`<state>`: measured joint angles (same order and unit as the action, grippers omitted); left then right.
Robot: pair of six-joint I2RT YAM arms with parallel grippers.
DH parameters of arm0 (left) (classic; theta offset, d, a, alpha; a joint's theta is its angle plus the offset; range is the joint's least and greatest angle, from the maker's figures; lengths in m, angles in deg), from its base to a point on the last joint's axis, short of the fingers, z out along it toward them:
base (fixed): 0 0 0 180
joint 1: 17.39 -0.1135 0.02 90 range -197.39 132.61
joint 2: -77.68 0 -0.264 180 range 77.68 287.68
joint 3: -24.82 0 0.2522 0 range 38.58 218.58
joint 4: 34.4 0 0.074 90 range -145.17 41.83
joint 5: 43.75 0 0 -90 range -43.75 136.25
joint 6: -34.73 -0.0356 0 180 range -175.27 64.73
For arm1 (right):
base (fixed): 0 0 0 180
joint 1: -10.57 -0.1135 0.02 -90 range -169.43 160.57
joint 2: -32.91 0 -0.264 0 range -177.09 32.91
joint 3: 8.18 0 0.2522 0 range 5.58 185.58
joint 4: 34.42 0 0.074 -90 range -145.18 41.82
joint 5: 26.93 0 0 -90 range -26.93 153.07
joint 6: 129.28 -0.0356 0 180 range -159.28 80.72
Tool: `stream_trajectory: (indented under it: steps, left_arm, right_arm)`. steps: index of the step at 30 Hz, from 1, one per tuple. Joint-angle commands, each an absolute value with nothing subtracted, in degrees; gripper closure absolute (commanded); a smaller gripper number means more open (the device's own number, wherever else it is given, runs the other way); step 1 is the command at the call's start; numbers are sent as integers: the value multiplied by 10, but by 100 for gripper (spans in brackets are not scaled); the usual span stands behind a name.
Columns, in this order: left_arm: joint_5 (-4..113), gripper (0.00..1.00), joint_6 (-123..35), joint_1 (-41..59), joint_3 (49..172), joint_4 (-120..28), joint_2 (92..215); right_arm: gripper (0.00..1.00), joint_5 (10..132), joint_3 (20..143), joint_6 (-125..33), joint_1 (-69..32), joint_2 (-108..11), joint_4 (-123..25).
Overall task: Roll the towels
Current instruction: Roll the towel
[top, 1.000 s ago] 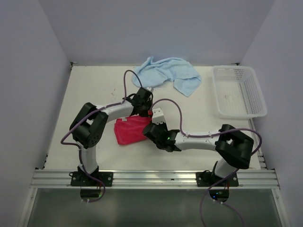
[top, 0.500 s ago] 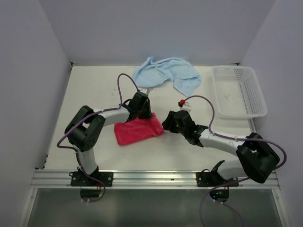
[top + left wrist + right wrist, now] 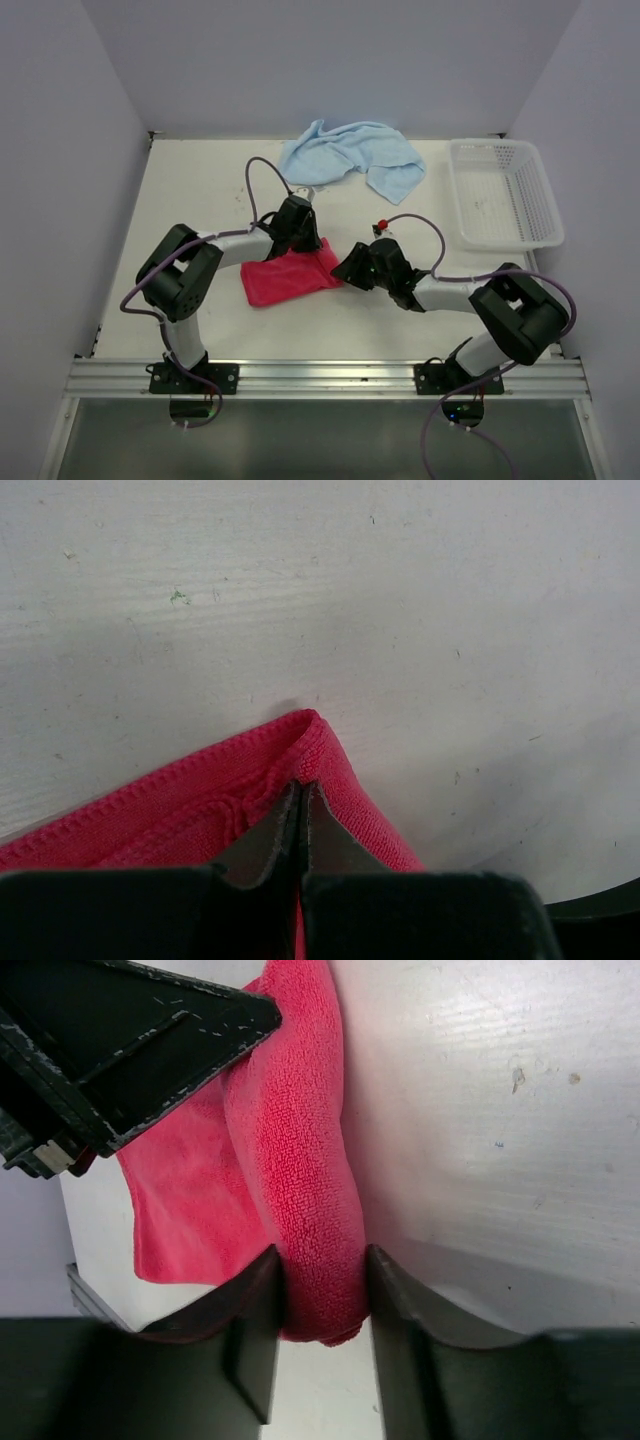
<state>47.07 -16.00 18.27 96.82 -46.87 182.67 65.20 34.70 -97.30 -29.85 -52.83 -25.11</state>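
The red-pink towel point(image 3: 285, 280) lies folded on the white table, between the two arms. My left gripper point(image 3: 299, 236) sits at its far edge, shut on the towel's corner point(image 3: 330, 755), with red cloth bunched round the closed fingers point(image 3: 270, 830). My right gripper point(image 3: 346, 269) is at the towel's right edge, its fingers closing on a thick rolled fold of the red towel point(image 3: 300, 1160). The left gripper's black finger point(image 3: 150, 1040) shows in the right wrist view. The light blue towel point(image 3: 350, 155) lies crumpled at the back of the table, apart from both grippers.
A white mesh basket point(image 3: 505, 195) stands at the back right. Purple cables loop over both arms. Grey walls close in the table on three sides, and a metal rail point(image 3: 320, 378) runs along the near edge.
My right gripper has turned and come down slightly, and is now closing on the towel's right edge. The left gripper has shifted slightly and stays on the far corner.
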Motion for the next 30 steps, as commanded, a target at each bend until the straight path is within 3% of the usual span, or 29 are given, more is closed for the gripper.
stream_trajectory:
  steps: [1,8,16,30]
  left_arm:
    - [437,100,-157,179,945,-491,1824]
    - [441,100,-155,176,948,-475,1820]
    - [460,100,-155,163,979,-504,1796]
    - [489,100,-156,130,1006,-522,1766]
  right_arm:
    - [63,670,341,-993,-295,-545,-202]
    - [100,638,359,-920,-299,-529,-255]
    - [100,434,428,-738,-377,-492,-417]
    - [100,161,542,-576,-552,-597,-494]
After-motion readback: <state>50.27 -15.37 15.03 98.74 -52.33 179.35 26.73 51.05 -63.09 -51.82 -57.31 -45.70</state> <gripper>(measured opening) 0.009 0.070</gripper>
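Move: The near end of the red towel's roll sits between the right gripper's open fingers, only about 1 cm below the hand point. The roll's far end, already pinched by the left gripper, is some 8 cm ahead and 4 cm left of the right hand. The flat part of the towel is centred about 13 cm to the right hand's left, level with it fore and aft, 4 cm down. From the left hand, the blue towel lies roughly 23 cm ahead and 7 cm right. Sink the right gripper about 1 cm and pinch the roll's near end, then raise it some 3 cm while rolling the wrist about 50 degrees counter-clockwise, seen looking along the fingers, easing slightly left over the flat part. Keep the left fingers shut on the far end and, once the right has gripped, lift about 2.5 cm and a little left. ##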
